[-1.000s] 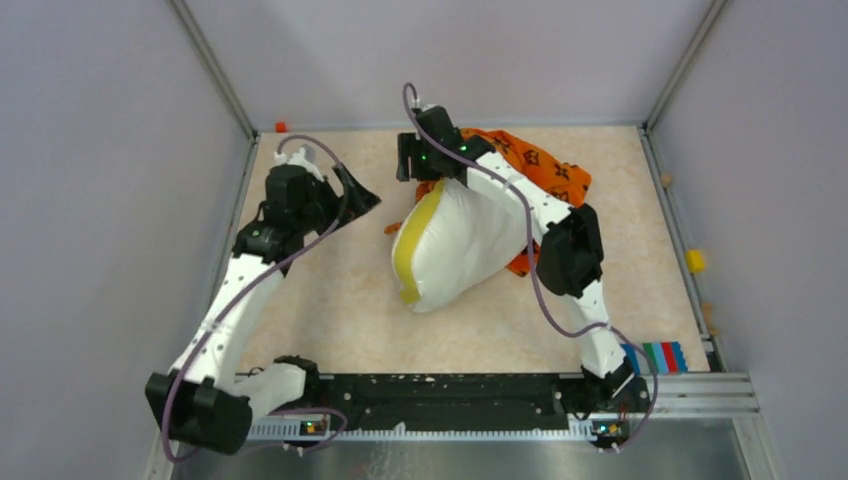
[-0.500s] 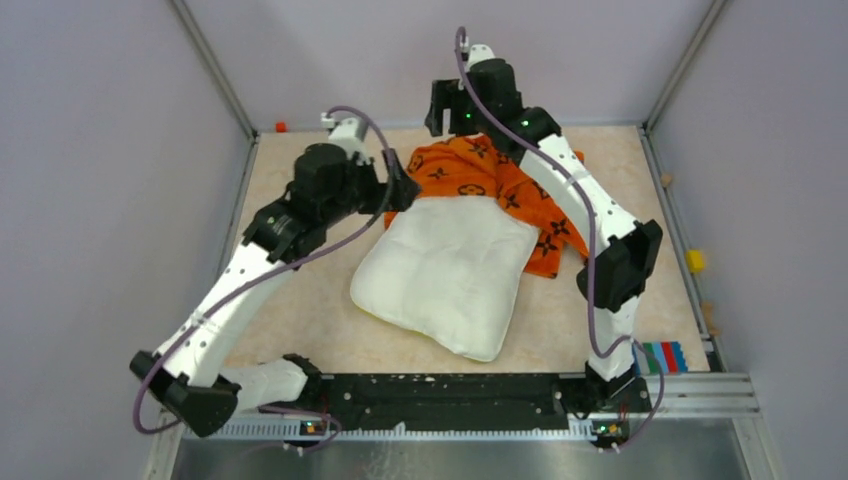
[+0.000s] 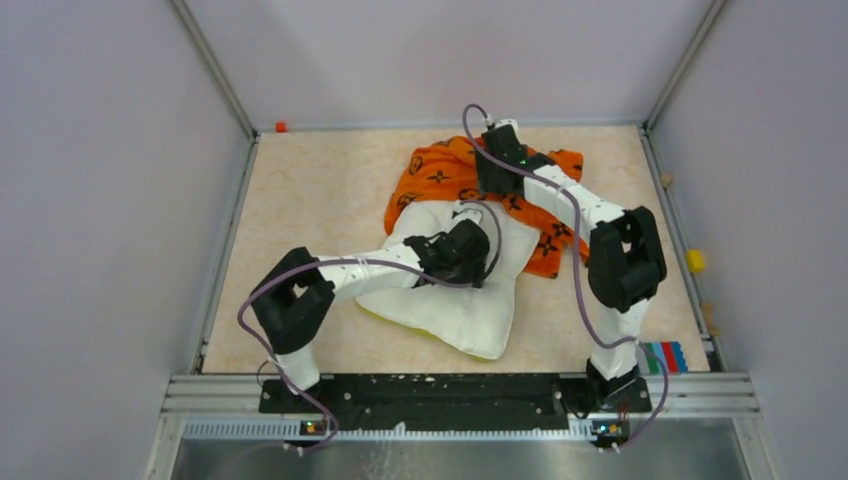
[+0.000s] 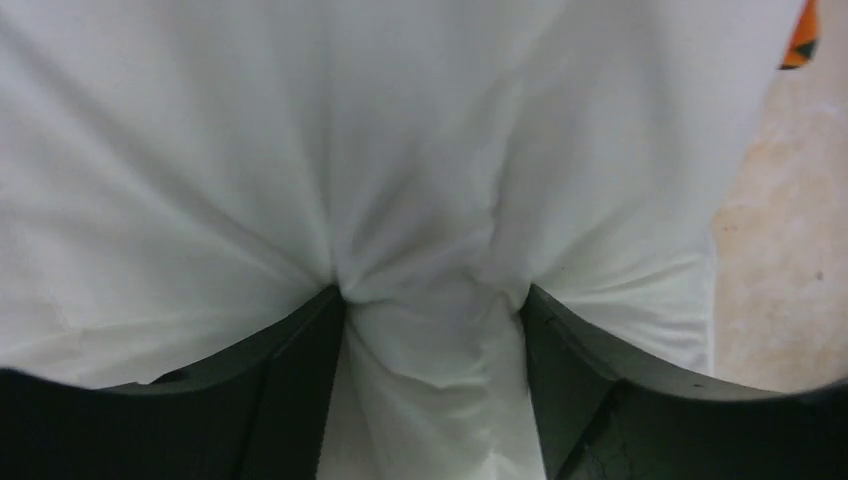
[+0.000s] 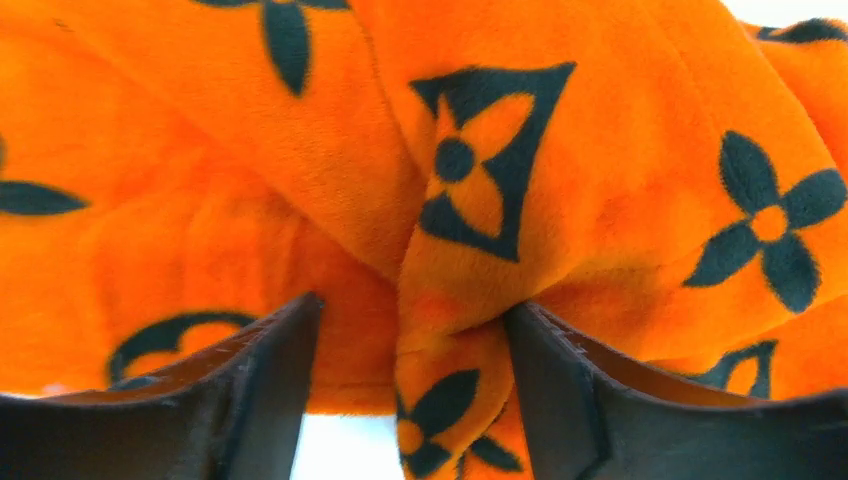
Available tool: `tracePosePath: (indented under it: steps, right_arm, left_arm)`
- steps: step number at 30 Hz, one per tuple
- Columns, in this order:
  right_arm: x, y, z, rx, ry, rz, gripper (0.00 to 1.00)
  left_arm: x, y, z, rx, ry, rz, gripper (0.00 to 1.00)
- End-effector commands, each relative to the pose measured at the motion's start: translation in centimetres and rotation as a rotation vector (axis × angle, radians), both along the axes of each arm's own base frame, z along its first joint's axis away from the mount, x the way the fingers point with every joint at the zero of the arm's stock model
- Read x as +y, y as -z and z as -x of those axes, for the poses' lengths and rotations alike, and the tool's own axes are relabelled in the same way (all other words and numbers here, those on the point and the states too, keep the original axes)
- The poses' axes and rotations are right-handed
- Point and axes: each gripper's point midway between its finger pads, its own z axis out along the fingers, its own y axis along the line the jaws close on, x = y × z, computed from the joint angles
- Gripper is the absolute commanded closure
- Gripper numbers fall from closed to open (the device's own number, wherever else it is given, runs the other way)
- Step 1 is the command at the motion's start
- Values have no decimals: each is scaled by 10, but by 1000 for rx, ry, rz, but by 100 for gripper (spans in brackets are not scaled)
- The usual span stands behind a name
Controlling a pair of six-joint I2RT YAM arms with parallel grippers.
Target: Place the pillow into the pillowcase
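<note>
The white pillow lies flat in the middle of the table, its far end overlapping the orange pillowcase bunched behind it. My left gripper points down into the pillow's centre. In the left wrist view its open jaws press into the pillow, and a ridge of white fabric bulges between the fingers. My right gripper is down on the pillowcase. In the right wrist view it stands open astride a fold of the pillowcase; the fold touches the right finger only.
The beige table is boxed in by grey walls at left, back and right. A yellow block and a striped coloured strip sit by the right rail. A small orange piece sits in the back-left corner.
The pillow went from standing on edge to lying flat. The left arm swung in from the back left onto the pillow's middle. The right gripper dropped onto the pillowcase.
</note>
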Motion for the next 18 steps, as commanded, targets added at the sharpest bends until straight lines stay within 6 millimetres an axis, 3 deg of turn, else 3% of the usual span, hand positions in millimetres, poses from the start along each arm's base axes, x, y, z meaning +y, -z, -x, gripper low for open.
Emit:
tracePosePath:
  steps: [1, 3, 4, 5, 6, 9, 12, 15, 18]
  right_arm:
    - [-22, -19, -22, -85, 161, 54, 40]
    - [-36, -35, -13, -95, 217, 82, 64]
    - [-44, -47, -7, -106, 240, 91, 80]
    - [-50, -61, -1, -126, 249, 93, 95]
    - [-54, -75, 3, -147, 251, 86, 100]
    - [-68, -123, 4, -214, 245, 73, 100]
    - [-88, -153, -18, -265, 229, 66, 100]
    - [-128, -157, -53, -288, 272, 140, 100]
    - [-185, -125, -92, -226, 367, 136, 100]
  left_arm:
    - [50, 22, 4, 8, -189, -99, 55]
    - [75, 27, 14, 23, -221, -122, 90]
    - [87, 26, 19, 31, -239, -127, 100]
    - [100, 23, 21, 36, -257, -130, 100]
    - [110, 19, 24, 32, -267, -132, 100]
    - [139, 4, 30, 7, -297, -143, 100]
    - [157, -2, 35, 20, -307, -145, 100]
    - [164, -9, 37, 20, -317, -149, 100]
    - [165, -12, 39, 23, -316, -142, 100]
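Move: The white pillow lies under the left hand's open fingers, which straddle a ridge of its cover; its middle is about 5 cm to the hand's left, 2 cm nearer the base and 2 cm lower. The orange pillowcase's middle is some 14 cm ahead of that hand and 3 cm to its right. From the right hand, whose open fingers straddle a fold of the pillowcase, the case's middle is about 4 cm back, 1 cm left and 4 cm down, and the pillow's some 21 cm back, 11 cm left and 8 cm lower. A ridge of the pillow is pinched as the left fingers close, then dragged some 15 cm to the left and slightly back, low down, the hand turning about 15 degrees counter-clockwise. The pillowcase fold is pinched by the closing right fingers, then hauled up about 15 cm, rightward and a little forward, away from the pillow, the fingers tipping up and turning clockwise. ##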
